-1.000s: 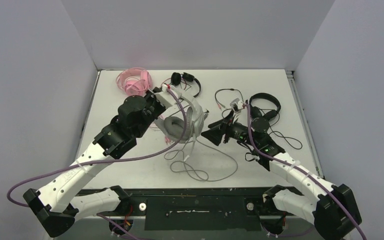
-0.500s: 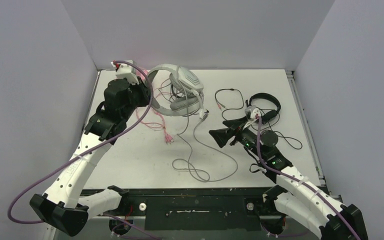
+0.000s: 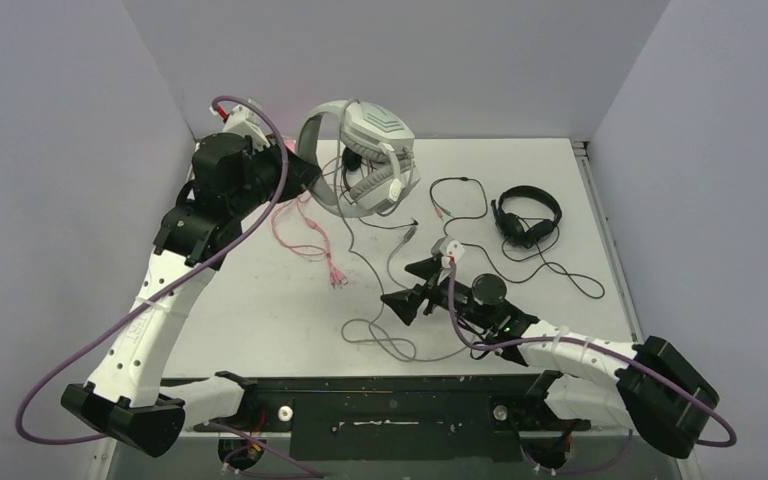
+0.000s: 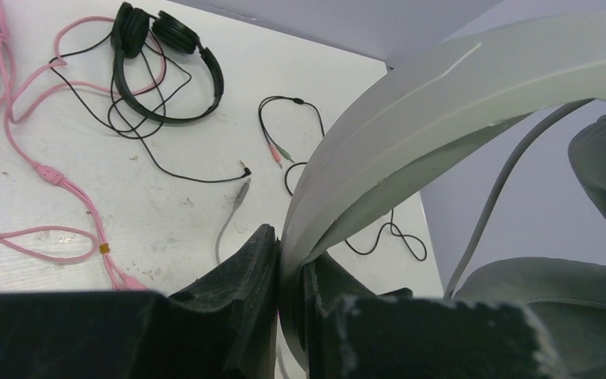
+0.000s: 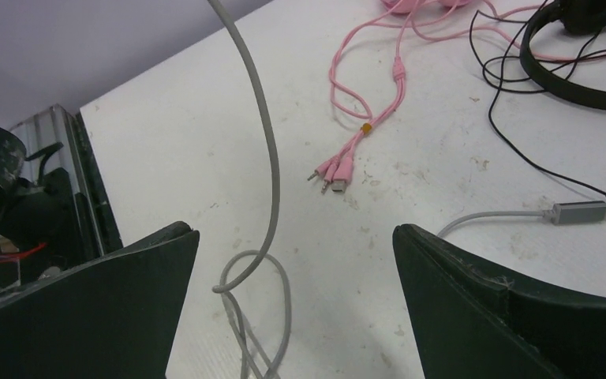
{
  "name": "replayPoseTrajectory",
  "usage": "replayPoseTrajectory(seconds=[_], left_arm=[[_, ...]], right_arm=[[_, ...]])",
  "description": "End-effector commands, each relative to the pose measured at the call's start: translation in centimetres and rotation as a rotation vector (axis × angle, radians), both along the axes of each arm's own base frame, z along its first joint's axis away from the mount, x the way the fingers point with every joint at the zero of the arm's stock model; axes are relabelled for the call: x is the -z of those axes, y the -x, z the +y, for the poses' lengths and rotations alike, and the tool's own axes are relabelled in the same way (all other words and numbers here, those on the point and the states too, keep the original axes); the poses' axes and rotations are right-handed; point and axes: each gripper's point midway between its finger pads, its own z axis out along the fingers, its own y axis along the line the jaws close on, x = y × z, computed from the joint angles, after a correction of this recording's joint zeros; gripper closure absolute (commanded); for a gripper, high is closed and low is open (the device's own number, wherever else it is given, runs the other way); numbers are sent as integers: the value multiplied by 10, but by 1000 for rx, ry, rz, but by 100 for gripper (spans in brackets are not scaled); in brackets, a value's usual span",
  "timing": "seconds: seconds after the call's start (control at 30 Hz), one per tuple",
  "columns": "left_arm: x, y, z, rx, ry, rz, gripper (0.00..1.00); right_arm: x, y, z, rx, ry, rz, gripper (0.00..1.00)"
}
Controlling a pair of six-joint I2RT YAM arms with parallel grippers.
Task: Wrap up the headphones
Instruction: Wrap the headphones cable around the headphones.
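My left gripper [image 3: 308, 178] holds the bulky white-grey headset [image 3: 375, 130] in the air over the back of the table. In the left wrist view that gripper [image 4: 288, 253] is shut on the pale headband [image 4: 410, 118]. The headset's grey cable [image 3: 390, 345] hangs down and loops on the table. My right gripper [image 3: 396, 283] hovers low over that loop, wide open; the right wrist view shows the cable [image 5: 264, 142] running between the spread fingers of the gripper [image 5: 296, 233], untouched. One thin black headset [image 3: 528, 215] lies at the right, another [image 4: 170, 71] near the pink cable [image 3: 305, 235].
Pink plugs [image 5: 335, 170] and the grey cable's USB plug [image 5: 584, 212] lie on the white table [image 3: 260, 320]. A thin black cord with coloured plugs [image 3: 460, 185] trails across the back middle. Grey walls close in the left, back and right sides.
My left arm turned the white-grey headset in the air. My right gripper opened wide and moved forward and left, down over the cable loop.
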Motion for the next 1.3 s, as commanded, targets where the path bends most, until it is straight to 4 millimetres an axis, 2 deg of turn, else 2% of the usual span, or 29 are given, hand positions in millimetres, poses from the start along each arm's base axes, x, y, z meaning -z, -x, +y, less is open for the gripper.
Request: replayPoseTrajectory(seconds=[0.0,0.17,0.47,0.57,0.7,0.77,0.83,0.9,1.0,1.07,1.17,1.27], left_arm=[[-53,10,-6,38,117,-83,100],[-54,12,-1,24,100,-86,100],[-53,12,5,-3,69,-86,100],[-54,11,9,-20,55,-93,100],[-53,10,11,-28,47,-93,100],[-54,9,9,-19,49,-93,100],[-55,9,8,-14,50,-94,100],[-57,9,7,-9,50,-95,100],[-58,12,8,-3,33,-90,100],[-59,13,13,-14,11,-91,100],[-63,13,24,-61,-21,-109,100],[-70,10,31,-97,-27,-132,100]], right_arm=[[-12,-15,18,-3,8,-112,0],[-4,-13,44,-69,0,-92,0],[15,-14,74,-88,-3,-27,0],[31,-16,77,-62,32,20,2],[49,-4,73,-57,9,62,8],[61,1,74,-61,22,86,14],[67,3,75,-66,24,95,27],[68,-1,74,-51,12,104,47],[61,-17,65,-20,-23,104,86],[59,-30,53,18,-34,110,100],[67,-46,33,83,-4,126,100],[84,-47,22,104,56,143,100]])
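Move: The grey cable's strand, hanging from the headphones towards the table, is roughly 6 cm to the right gripper's left, level fore-and-aft, and some 9 cm below. From that gripper, the cable coil is about 6 cm back, 5 cm left; the pink plugs 9 cm ahead, 14 cm left; the grey USB plug 16 cm ahead, 3 cm right, all about 17 cm down. From the left gripper, the strand is about 13 cm back, 9 cm right and 29 cm below. Bring the open right gripper left about 7 cm and down some 9 cm, onto the hanging grey cable, and close the fingers to pinch the strand above its coil. Then draw it forward about 4 cm and a little back to the right. Keep the left fingers shut on the headband, holding the headphones up nearly still. ##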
